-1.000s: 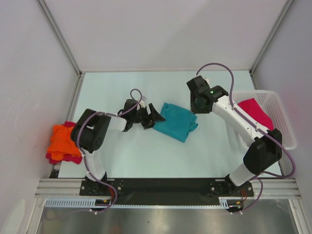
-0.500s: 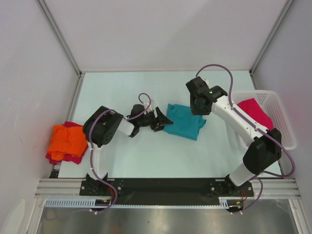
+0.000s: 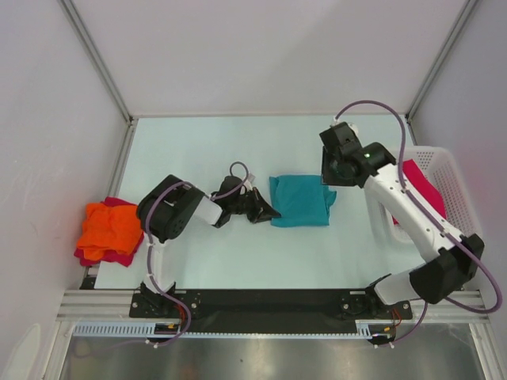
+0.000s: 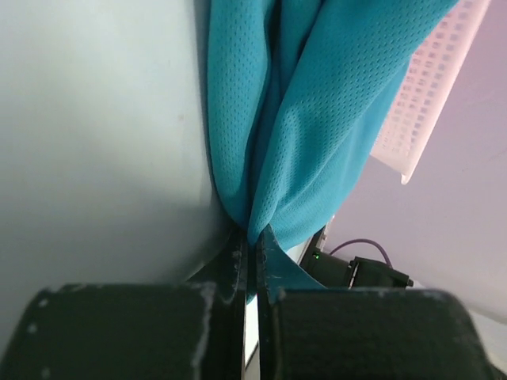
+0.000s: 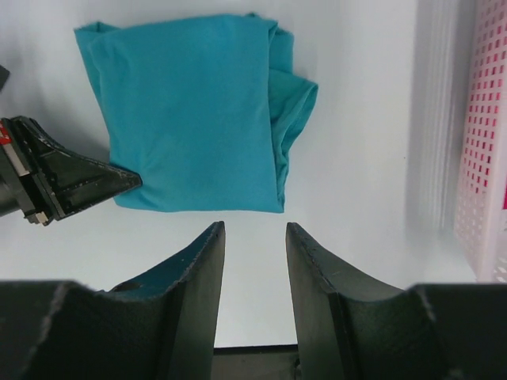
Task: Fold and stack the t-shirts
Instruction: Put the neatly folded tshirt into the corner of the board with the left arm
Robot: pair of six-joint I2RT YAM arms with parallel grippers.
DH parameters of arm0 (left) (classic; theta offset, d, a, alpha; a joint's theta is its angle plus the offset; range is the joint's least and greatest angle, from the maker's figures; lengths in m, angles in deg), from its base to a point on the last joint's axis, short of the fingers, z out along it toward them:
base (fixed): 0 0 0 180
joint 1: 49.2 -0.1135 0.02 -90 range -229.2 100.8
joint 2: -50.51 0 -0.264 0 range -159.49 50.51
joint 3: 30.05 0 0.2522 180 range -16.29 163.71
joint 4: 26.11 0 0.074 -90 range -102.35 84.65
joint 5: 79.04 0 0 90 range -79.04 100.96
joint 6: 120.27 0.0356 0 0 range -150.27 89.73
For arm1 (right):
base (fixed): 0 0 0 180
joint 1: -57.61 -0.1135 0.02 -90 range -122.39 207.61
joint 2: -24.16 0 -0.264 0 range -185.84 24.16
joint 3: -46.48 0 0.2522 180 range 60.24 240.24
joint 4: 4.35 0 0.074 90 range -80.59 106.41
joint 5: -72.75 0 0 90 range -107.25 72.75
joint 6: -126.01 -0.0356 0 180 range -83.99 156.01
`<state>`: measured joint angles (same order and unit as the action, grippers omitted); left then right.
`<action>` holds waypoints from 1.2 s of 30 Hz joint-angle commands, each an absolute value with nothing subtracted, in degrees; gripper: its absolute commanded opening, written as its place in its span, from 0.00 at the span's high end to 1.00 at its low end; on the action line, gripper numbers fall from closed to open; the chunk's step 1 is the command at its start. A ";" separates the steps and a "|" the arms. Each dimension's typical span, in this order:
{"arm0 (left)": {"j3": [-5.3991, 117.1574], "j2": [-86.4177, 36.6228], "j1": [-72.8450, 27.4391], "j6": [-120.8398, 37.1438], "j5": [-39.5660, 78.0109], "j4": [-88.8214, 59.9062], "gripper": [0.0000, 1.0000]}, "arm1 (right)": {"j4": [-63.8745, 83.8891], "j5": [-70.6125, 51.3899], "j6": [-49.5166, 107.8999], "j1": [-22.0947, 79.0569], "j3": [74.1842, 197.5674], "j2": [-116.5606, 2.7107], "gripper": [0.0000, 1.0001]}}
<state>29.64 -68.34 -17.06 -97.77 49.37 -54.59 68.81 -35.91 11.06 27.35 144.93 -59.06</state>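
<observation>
A folded teal t-shirt lies mid-table, a neat rectangle in the right wrist view. My left gripper lies low on the table at its left edge, shut on a pinch of the teal cloth between its fingertips. Above the shirt's right edge my right gripper hovers open with nothing between its fingers. An orange t-shirt rests on a dark red one at the table's left edge. A magenta-pink t-shirt lies in the basket.
The white lattice basket stands at the right edge of the table, its wall also showing in the right wrist view. Frame posts and white walls close in the back and both sides.
My left gripper slid right to the teal shirt's left edge and closed on it. The shirt now lies squarer. My right arm drew back to the right, still open.
</observation>
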 commanded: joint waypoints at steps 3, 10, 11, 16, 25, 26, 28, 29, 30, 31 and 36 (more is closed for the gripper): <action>36.60 -54.62 -18.70 -89.26 41.48 -26.66 1.00 | 69.79 -36.06 12.01 28.95 145.06 -50.82 0.58; 46.90 -45.83 -24.40 -80.38 37.68 -7.09 1.00 | 66.20 -33.34 11.13 29.57 140.14 -47.30 0.58; 46.90 -44.95 -25.11 -80.02 37.68 -5.25 1.00 | 65.93 -33.16 10.96 29.57 139.26 -47.13 0.58; 43.57 -38.45 -29.33 -78.35 36.28 -1.90 1.00 | 64.09 -32.20 11.40 29.66 137.85 -47.30 0.58; 40.66 -37.73 -30.13 -78.43 36.27 -1.90 1.00 | 62.15 -30.26 11.66 29.75 137.59 -48.62 0.58; 40.84 -38.08 -30.22 -78.43 36.36 -1.89 1.00 | 62.06 -30.35 11.75 29.75 137.59 -48.62 0.58; 40.66 -38.52 -30.39 -78.52 36.54 -2.24 1.00 | 62.06 -30.35 11.66 29.75 137.41 -48.70 0.58; 40.40 -39.39 -30.48 -78.61 36.71 -2.51 1.00 | 62.06 -30.26 11.75 29.75 137.41 -48.79 0.58; 40.05 -40.01 -30.74 -78.96 37.32 -2.86 1.00 | 62.06 -30.17 11.75 29.66 137.32 -48.79 0.58; 39.09 -40.80 -30.92 -79.22 37.59 -3.56 1.00 | 62.06 -30.09 11.66 29.66 137.15 -48.79 0.58; 34.52 -42.04 -31.18 -80.98 37.95 -5.50 1.00 | 61.88 -29.73 11.66 29.75 136.53 -48.79 0.58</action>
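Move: The left hand already pinches the near left corner of the folded turquoise t-shirt, whose middle lies about 8 cm to its right and 5 cm farther out, at about table height. The stack of orange and red t-shirts at the board's near left corner, where the shirt is to go, is some 49 cm to this hand's left and 6 cm back, almost at its height. From the right hand that stack is roughly 68 cm left, 7 cm back and 19 cm below. Upward and forward first, then swinging left, the left hand lifts the pinched corner some 13 cm, then sinks again while easing slightly back, ending about 12 cm farther left, towards the stack. Its fingers stay shut on the cloth, tipping farther down by about 20 degrees and turning counter-clockwise. The empty right hand stays part-open, bobs up about 4 cm and settles slightly back. ##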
